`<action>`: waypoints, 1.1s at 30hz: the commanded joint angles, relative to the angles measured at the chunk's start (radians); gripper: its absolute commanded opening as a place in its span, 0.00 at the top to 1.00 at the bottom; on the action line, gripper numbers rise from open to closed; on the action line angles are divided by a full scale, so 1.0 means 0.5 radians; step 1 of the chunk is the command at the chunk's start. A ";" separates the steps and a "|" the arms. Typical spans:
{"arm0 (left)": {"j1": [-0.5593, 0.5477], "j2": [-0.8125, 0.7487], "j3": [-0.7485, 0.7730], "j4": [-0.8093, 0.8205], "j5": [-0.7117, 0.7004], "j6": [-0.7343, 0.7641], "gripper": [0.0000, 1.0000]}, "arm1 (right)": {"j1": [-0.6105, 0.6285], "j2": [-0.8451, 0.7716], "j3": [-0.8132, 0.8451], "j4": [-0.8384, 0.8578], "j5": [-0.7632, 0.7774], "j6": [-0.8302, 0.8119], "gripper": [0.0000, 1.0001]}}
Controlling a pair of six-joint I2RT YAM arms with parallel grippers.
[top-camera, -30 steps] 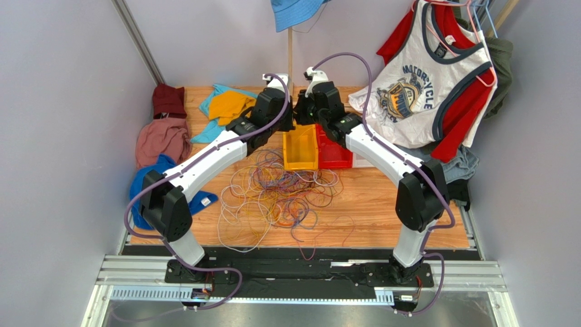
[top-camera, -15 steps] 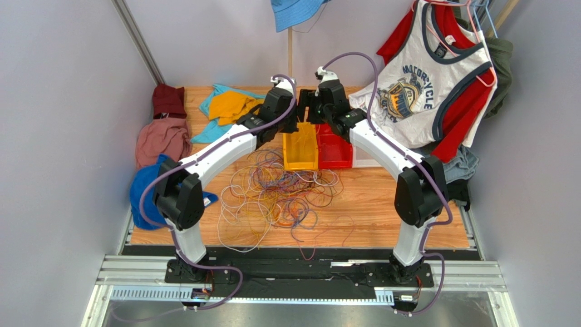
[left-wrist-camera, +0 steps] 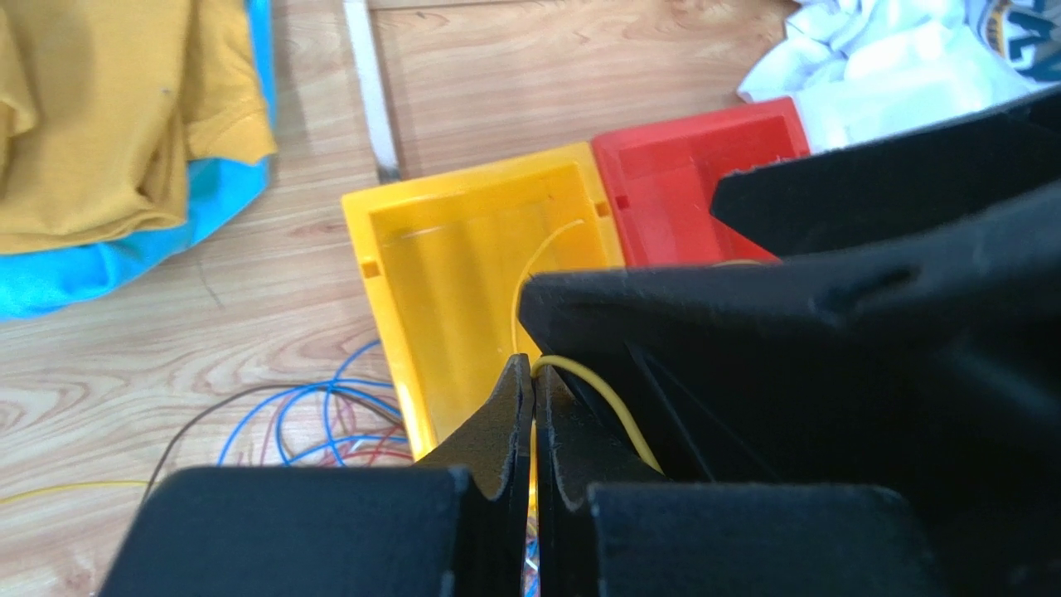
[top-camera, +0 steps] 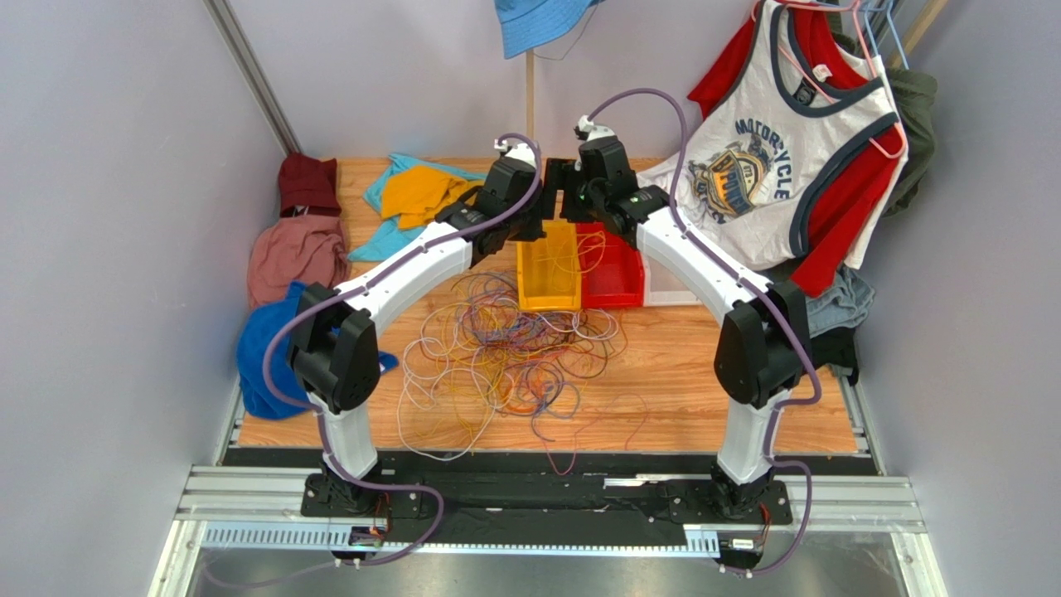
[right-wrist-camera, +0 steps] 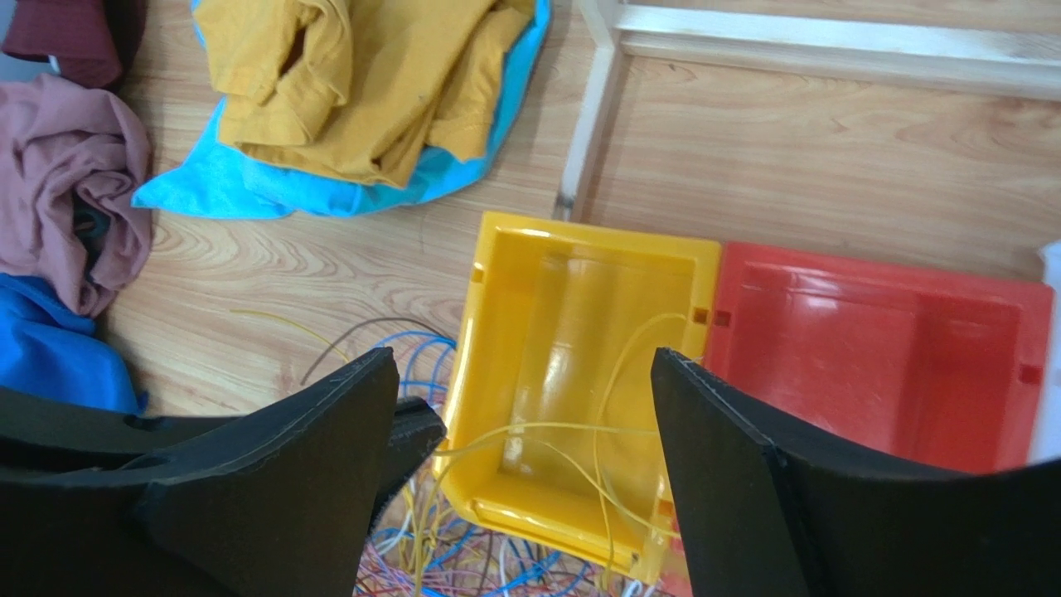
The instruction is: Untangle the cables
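Observation:
The cables (top-camera: 511, 355) lie in a tangled heap of white, yellow, orange, purple, blue and red loops on the wooden table, just in front of a yellow bin (top-camera: 549, 268) and a red bin (top-camera: 610, 271). My left gripper (left-wrist-camera: 533, 373) hangs above the yellow bin (left-wrist-camera: 473, 286) and is shut on a thin yellow cable (left-wrist-camera: 607, 396). That yellow cable (right-wrist-camera: 585, 429) loops down into the yellow bin (right-wrist-camera: 561, 336). My right gripper (right-wrist-camera: 523, 435) is close beside the left one, open wide, with nothing between its fingers. In the top view both grippers (top-camera: 544, 218) (top-camera: 570, 205) meet over the bins' far end.
A yellow shirt on a blue cloth (top-camera: 417, 193) lies at the back left. Maroon and pink clothes (top-camera: 299, 243) and a blue garment (top-camera: 264, 348) line the left wall. A printed tank top (top-camera: 760, 162) hangs at the right. A wooden post (top-camera: 529, 112) stands behind the bins.
My right gripper has opened wide from shut and let go of the yellow cable. Both grippers have moved slightly lower, over the bins. The left gripper stays shut.

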 commanded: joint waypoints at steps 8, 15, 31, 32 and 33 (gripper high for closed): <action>0.046 0.010 0.173 0.139 0.094 -0.043 1.00 | 0.070 -0.462 -0.425 0.270 0.177 0.175 0.22; 0.046 0.339 0.548 -0.033 0.192 -0.031 1.00 | 0.107 -0.934 -0.716 0.243 0.199 0.289 0.22; 0.119 0.547 0.395 -0.067 0.223 -0.123 1.00 | 0.126 -0.913 -1.266 0.464 0.132 0.427 0.24; 0.123 0.551 0.398 -0.073 0.250 -0.120 1.00 | 0.129 -0.892 -1.272 0.473 0.129 0.424 0.24; 0.126 0.563 0.407 -0.079 0.262 -0.114 1.00 | 0.129 -0.883 -1.284 0.494 0.132 0.424 0.24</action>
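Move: Almost beneath the left hand, which still pinches the yellow cable, lies the yellow box, its middle about 2 cm ahead, 1 cm right and 14 cm down; the red box stands some 11 cm right of that box. From the right hand, already open, the yellow box is level in reach, 2 cm left, the red box 9 cm right, and the cable tangle's middle some 20 cm back and 6 cm left, 17 cm down. Backing off with its fingers wide open, the right hand draws about 11 cm back and 4 to 5 cm right, arcing up some 7 cm and then sinking below its starting height towards the tangle. The left hand keeps its pinch on the yellow cable, swings 5 cm forward with a slight rise, then lowers the cable some 10 cm towards the yellow box, the wrist tipping down. ##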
